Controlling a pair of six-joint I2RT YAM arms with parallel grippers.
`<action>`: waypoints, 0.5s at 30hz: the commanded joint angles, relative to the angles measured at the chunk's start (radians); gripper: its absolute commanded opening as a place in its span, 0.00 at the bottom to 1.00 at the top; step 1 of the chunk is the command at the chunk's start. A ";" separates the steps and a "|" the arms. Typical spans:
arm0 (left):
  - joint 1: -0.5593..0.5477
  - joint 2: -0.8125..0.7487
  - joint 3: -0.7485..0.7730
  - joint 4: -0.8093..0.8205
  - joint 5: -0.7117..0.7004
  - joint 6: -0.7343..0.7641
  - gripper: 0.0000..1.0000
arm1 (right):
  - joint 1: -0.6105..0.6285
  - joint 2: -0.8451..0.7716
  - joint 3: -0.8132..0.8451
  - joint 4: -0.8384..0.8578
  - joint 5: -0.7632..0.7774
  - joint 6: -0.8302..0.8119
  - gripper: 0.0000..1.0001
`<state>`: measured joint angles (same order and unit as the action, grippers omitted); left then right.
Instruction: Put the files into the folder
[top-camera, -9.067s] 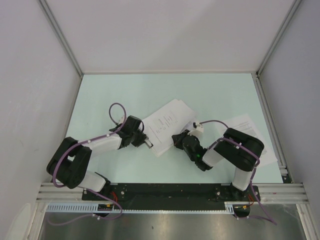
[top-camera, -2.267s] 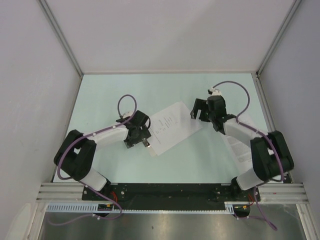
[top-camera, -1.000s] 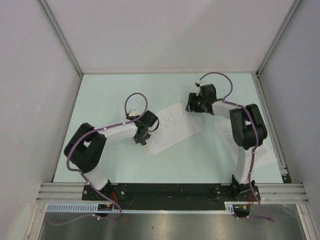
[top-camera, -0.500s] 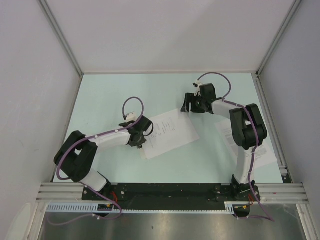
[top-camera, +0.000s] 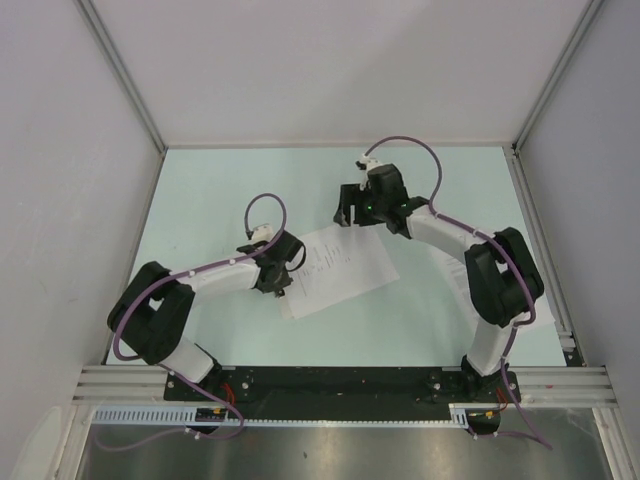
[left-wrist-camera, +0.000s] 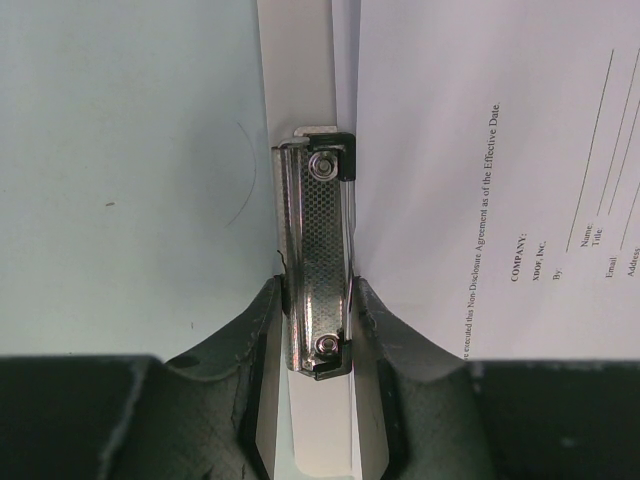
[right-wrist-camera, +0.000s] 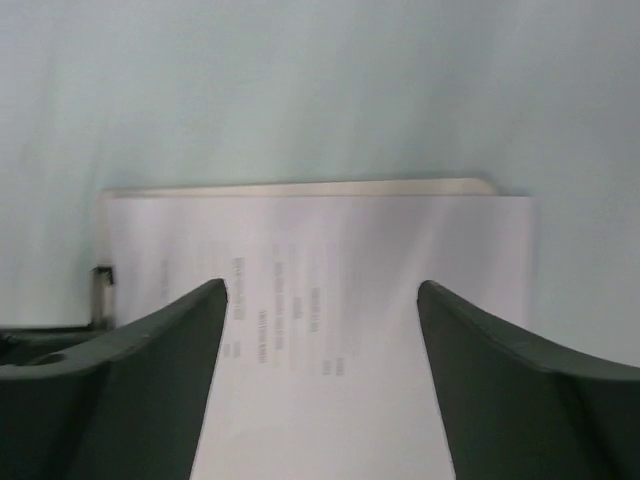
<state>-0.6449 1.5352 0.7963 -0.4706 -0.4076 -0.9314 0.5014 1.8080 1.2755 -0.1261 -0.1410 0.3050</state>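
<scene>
The folder (top-camera: 296, 304) lies flat mid-table with a printed sheet of the files (top-camera: 340, 265) on top of it. My left gripper (top-camera: 284, 284) is at its left short edge. In the left wrist view this gripper (left-wrist-camera: 315, 296) is shut on the silver clip (left-wrist-camera: 314, 240), one finger on each side, and the sheet (left-wrist-camera: 480, 170) lies just right of the clip. My right gripper (top-camera: 346, 214) hovers over the sheet's far edge. In the right wrist view it (right-wrist-camera: 320, 292) stands wide open over the sheet (right-wrist-camera: 330, 330), holding nothing. The folder's edge (right-wrist-camera: 300, 187) shows beyond.
More printed sheets (top-camera: 537, 308) lie at the right edge of the table, partly hidden under my right arm (top-camera: 490, 270). Grey walls and metal rails (top-camera: 140, 110) enclose the pale green table (top-camera: 220, 190) on three sides.
My right gripper has swung left along the far side to the sheet's far edge and opened wider. The left gripper has turned the folder and sheet slightly, its grip unchanged.
</scene>
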 joint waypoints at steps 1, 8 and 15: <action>0.004 0.005 -0.032 0.029 0.067 0.000 0.00 | 0.072 0.069 0.016 0.100 -0.166 0.176 0.65; 0.011 -0.026 -0.077 0.078 0.085 -0.029 0.00 | 0.210 0.195 0.016 0.282 -0.212 0.281 0.31; 0.030 -0.115 -0.180 0.183 0.096 -0.064 0.00 | 0.241 0.275 0.016 0.324 -0.223 0.327 0.27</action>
<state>-0.6270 1.4487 0.6914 -0.3534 -0.3813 -0.9443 0.7414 2.0621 1.2758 0.1177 -0.3504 0.5880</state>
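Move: The folder's metal clip, where the right hand is heading along the file, lies about 12 cm back, 18 cm to the left and 10 cm below that hand. The top file's middle is some 7 cm back and 3 cm left of the right hand, also 10 cm down, and the folder is under it with nearly the same middle. The left hand already has the clip between its fingers. The clip stays pinched in the left hand, which keeps its place and only tilts about 5 degrees. Over the file the right hand sweeps left some 14 cm, back and down too, towards the clip end. Its wide-open fingers draw mostly shut and tip more steeply down, the wrist turning somewhat counter-clockwise; no touch on the paper can be made out. ##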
